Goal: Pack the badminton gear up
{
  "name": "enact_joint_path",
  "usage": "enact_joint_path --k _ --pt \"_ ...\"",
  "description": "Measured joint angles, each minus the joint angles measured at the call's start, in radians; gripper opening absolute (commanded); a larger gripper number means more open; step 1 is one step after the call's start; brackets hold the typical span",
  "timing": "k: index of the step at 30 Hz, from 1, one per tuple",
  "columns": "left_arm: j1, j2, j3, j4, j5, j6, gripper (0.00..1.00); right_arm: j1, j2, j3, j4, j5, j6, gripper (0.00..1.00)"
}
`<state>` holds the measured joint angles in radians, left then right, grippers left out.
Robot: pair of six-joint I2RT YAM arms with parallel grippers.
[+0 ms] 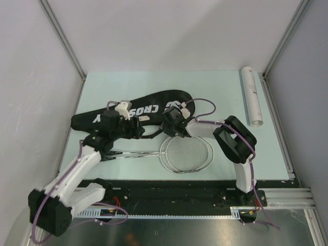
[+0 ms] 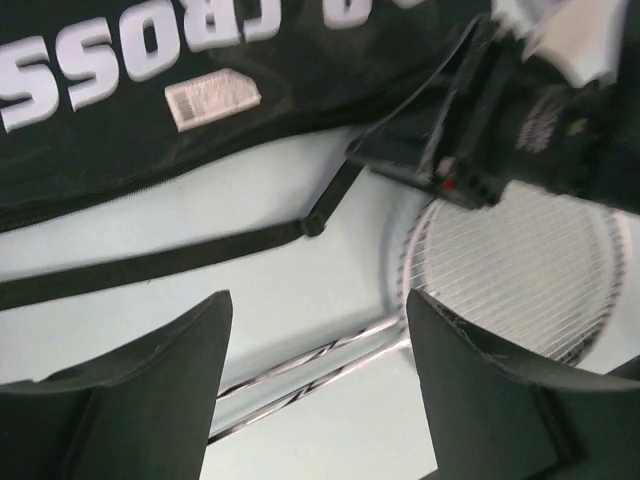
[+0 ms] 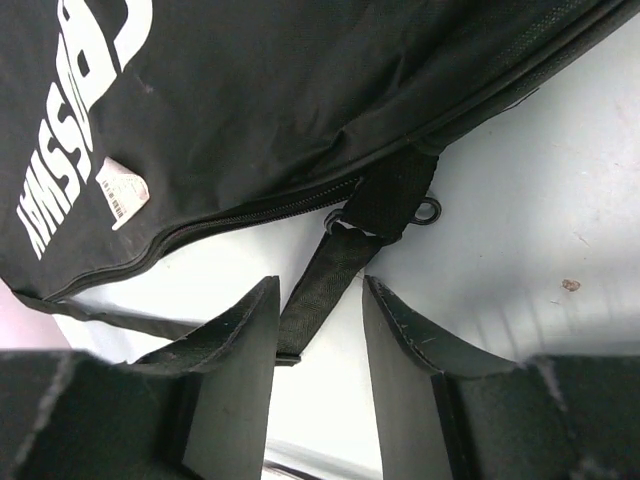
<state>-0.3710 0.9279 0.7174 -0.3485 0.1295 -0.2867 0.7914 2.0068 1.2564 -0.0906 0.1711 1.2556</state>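
The long black racket bag point(image 1: 148, 110) lies across the middle of the table, its white lettering up point(image 2: 120, 60). Two silver-white rackets point(image 1: 187, 152) lie stacked in front of it, shafts running left. My left gripper point(image 2: 320, 300) stands open above the two shafts point(image 2: 310, 368), which show between its fingers. My right gripper point(image 3: 320, 282) is open at the bag's near edge, with the bag's black strap point(image 3: 335, 265) lying between its fingers, close to the left one. The bag's zipper edge point(image 3: 260, 212) runs just beyond. The white tube point(image 1: 251, 95) lies at the far right.
A white tag point(image 2: 212, 98) sits on the bag. The strap trails left over the pale table point(image 2: 150, 265). The right gripper's body point(image 2: 500, 110) hangs over the racket heads point(image 2: 530, 270) in the left wrist view. Grey walls enclose the table on three sides.
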Motion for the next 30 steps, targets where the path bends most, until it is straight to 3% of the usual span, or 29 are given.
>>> enact_joint_path --k 6,9,15,19,24,27,28,30 --pt "-0.047 0.311 0.078 -0.002 0.004 0.134 0.7 -0.013 -0.01 -0.001 0.034 -0.025 -0.093 0.66" --pt "-0.087 0.443 0.125 -0.008 0.005 0.186 0.65 -0.037 -0.052 -0.014 0.033 -0.045 -0.205 0.69" --pt "-0.108 0.636 0.251 -0.004 0.004 0.237 0.62 -0.142 -0.206 -0.018 0.002 -0.114 -0.355 0.7" --pt "-0.127 0.756 0.314 0.004 -0.023 0.274 0.49 -0.251 -0.3 -0.059 0.019 -0.185 -0.409 0.69" --pt "-0.158 0.85 0.338 0.004 -0.045 0.306 0.42 -0.347 -0.352 -0.195 0.043 -0.268 -0.423 0.68" --pt "-0.172 0.853 0.341 0.009 -0.05 0.317 0.21 -0.363 -0.353 -0.256 0.037 -0.291 -0.438 0.69" --pt "-0.176 0.853 0.341 0.01 -0.052 0.319 0.05 -0.362 -0.355 -0.27 0.036 -0.296 -0.444 0.69" --pt "-0.187 0.855 0.341 0.01 -0.056 0.325 0.0 -0.357 -0.363 -0.294 0.045 -0.315 -0.45 0.73"
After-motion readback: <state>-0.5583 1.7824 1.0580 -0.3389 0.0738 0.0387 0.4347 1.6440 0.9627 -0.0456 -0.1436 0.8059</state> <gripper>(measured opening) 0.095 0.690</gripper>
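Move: From the left hand the bag's strap, near its metal rings, lies about 5 cm ahead, 7 cm right and 15 below. From that spot, the bag's wide end is some 17 cm farther out and 12 right, the racket heads 10 cm nearer and 17 right, the bag's white label 10 cm farther and 6 left. From the right hand, its open fingers already around the strap, that spot is about 4 cm back, 5 left, 2 below. Downward first and farthest, about 15 cm, and also rightward and forward, the left hand reaches the strap, its wrist rolling left side up, tipping steeper and turning clockwise; its wide fingers then close and pinch the strap just short of the rings. The right hand opens wider and clears out to the right, some 14 cm, rising in an arc and sinking again beside the bag's wide end, fingers open. ##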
